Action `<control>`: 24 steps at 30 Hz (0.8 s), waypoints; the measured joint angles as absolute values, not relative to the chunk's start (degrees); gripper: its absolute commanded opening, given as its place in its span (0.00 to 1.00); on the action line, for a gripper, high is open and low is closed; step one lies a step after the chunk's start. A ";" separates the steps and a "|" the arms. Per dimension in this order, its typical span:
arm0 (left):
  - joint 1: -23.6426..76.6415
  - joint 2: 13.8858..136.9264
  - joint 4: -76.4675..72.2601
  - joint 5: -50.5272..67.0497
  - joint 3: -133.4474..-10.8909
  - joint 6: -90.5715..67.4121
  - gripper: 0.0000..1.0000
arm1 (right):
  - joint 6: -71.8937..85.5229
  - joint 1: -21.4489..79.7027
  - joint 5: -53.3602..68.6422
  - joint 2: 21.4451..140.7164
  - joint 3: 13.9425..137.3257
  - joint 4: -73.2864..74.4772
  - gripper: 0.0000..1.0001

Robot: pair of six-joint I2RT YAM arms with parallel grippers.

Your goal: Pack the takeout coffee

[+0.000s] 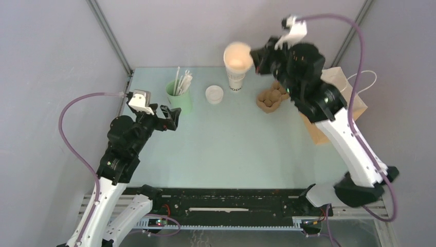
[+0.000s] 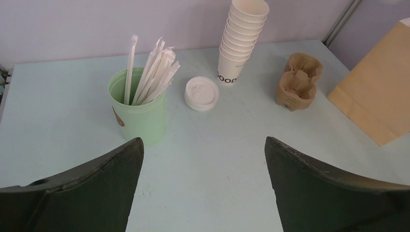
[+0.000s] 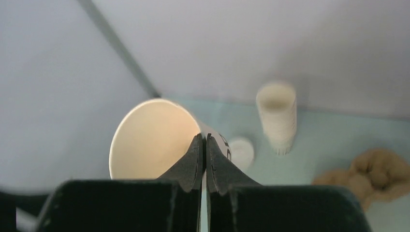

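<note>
A single white paper cup (image 1: pixel 238 55) for the takeout coffee hangs in the air with no lid on, above the tall stack of cups (image 1: pixel 235 81). My right gripper (image 1: pixel 253 55) is shut on its rim. In the right wrist view one finger sits inside the cup (image 3: pixel 150 140) and the other outside, against the dark lettering, so the gripper (image 3: pixel 203 140) pinches the wall. A round white lid (image 1: pixel 214 94) lies flat on the table. My left gripper (image 1: pixel 176 117) is open and holds nothing, high over the table in front of the mint-green cup (image 1: pixel 179 98).
The mint-green cup (image 2: pixel 138 108) holds wrapped straws. The lid (image 2: pixel 201 93) and the cup stack (image 2: pixel 241 38) stand at the back. A brown pulp cup carrier (image 2: pixel 299 79) lies right of them. A brown paper bag (image 2: pixel 377 92) stands at the right edge.
</note>
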State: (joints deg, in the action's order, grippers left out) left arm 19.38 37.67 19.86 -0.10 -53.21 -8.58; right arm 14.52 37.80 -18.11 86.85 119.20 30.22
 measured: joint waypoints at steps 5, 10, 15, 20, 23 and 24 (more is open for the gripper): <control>19.38 36.82 19.84 0.01 -53.21 -8.64 1.00 | 16.08 43.09 -11.14 72.14 88.01 27.35 0.00; 19.38 36.58 19.81 0.01 -53.21 -9.02 1.00 | 18.46 49.12 -6.90 71.77 67.29 27.51 0.00; 19.38 36.58 19.81 0.12 -53.21 -9.08 1.00 | 20.62 54.48 -5.50 72.44 60.03 26.87 0.00; 19.57 37.17 19.79 0.38 -53.21 -9.32 1.00 | 23.55 56.82 -4.89 72.44 56.60 20.51 0.00; 19.92 37.87 19.81 0.43 -53.21 -9.58 1.00 | 24.67 57.52 -5.04 72.44 53.01 16.47 0.00; 20.01 38.09 19.81 0.43 -53.21 -9.63 1.00 | 24.91 57.74 -5.02 72.44 51.77 15.29 0.00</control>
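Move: Behind and below the right hand, which holds a cup by its rim, lies the bare near middle of the table where the cup is headed: about 18 cm back, 12 cm left and some 45 cm down. The cup stack stands about 26 cm ahead and 2 cm left of this hand; the lids 21 cm ahead and 10 cm left; the cup carrier 21 cm ahead and 15 cm right. From the left hand, that bare spot is roughly 8 cm back, 17 cm right, 28 cm lower. Sweeping down steeply some 37 cm, the right hand carries the pinched cup back about 17 cm and left 9 cm, away from the stack towards the bare near middle of the table, fast at first and easing over the second half. Meanwhile its fingers tip down by roughly 35 degrees, swing counter-clockwise about 30, and keep their grip on the rim. ##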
